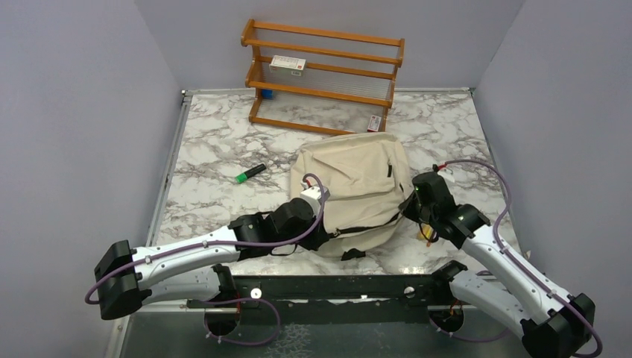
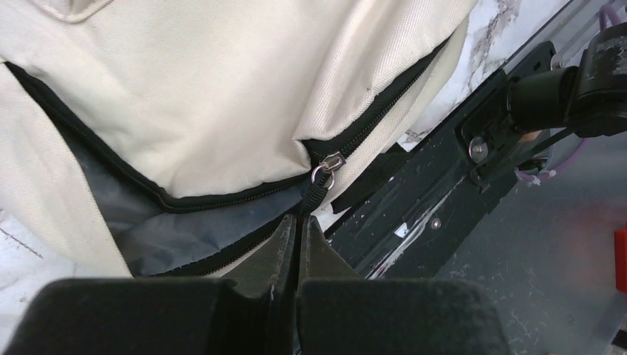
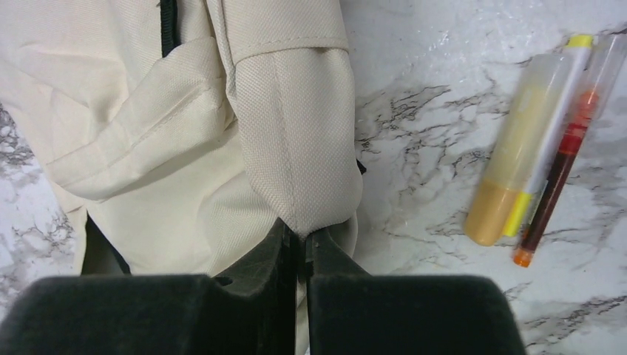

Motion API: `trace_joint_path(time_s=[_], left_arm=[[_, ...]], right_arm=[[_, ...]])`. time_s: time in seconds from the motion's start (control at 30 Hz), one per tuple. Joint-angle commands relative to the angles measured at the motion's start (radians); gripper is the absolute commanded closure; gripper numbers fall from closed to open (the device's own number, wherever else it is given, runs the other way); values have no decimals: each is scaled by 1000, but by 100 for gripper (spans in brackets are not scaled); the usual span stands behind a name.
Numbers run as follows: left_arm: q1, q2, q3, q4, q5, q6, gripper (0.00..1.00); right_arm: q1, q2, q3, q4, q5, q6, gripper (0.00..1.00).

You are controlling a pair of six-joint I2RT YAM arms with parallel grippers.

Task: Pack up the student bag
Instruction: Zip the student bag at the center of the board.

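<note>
The student bag (image 1: 356, 186), beige fabric with black straps, lies flat in the middle of the marble table. My left gripper (image 2: 299, 220) is shut on the black zipper pull cord (image 2: 319, 192) at the bag's near edge (image 2: 222, 89). The zipper is partly open and dark grey lining (image 2: 170, 229) shows. My right gripper (image 3: 302, 231) is shut on a beige fabric fold at the bag's right side (image 3: 296, 148). The left gripper sits at the bag's near edge in the top view, and the right one (image 1: 412, 205) at its right side.
A yellow highlighter (image 3: 529, 148) and a red-orange pen (image 3: 566, 159) lie on the marble right of the bag. A green marker (image 1: 250, 174) lies left of the bag. A wooden rack (image 1: 322, 74) with small boxes stands at the back. The black mounting rail (image 2: 458, 185) runs along the near edge.
</note>
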Motion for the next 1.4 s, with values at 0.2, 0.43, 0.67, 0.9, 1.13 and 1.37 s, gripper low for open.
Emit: trace_joint_path(time_s=[0.2,0.43,0.67,0.9,1.13,1.37], left_arm=[[14,1,21,23,62,63,100],[14,23,0,141,170,72,100],[12,50,-26,246,260,99,100],[1,132,30,272,284,160,100],[-29,183,59,327,269,137,100],[-37,194,61,341,265,125,100]], right_arm=[[-18,-132,116,-100,-107,39,53],[-18,-181,98,-216,-376,256,43],[-18,-286,-12,-234,-472,501,38],[-18,-318,-75,-263,-444,596,33],[-18,-305,-132,-216,-438,639,33],[-18,-235,-209,-70,-429,664,41]])
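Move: The right hand has the bag's right side pinched; the zip-side fold that it goes for next lies about 9 cm back, 5 cm to its left and 4 cm lower, with the markers on the table some 5 cm back, 7 cm right and 11 cm down. The left hand holds the zip pull: the slider is 3 cm to its right and 1 cm ahead, slightly lower, the fold 16 cm to its right, level fore-and-aft and 5 cm lower, and the black strap end 6 cm right, 5 cm back and 9 cm down. The right hand lets go of the bag's side, opening wide as it rises about 6 cm, then swings back some 8 cm and to the left while rolling its left side up about 35 degrees and tipping down, and sinks to just below its starting height with the open fingers astride the fold near the right end of the zip. The left hand keeps its shut grip on the zip pull and, after a short hold, carries it about 6 cm right and a little back along the zip towards that fold, turning clockwise nearly 20 degrees, with a small hop up and down on the way. ##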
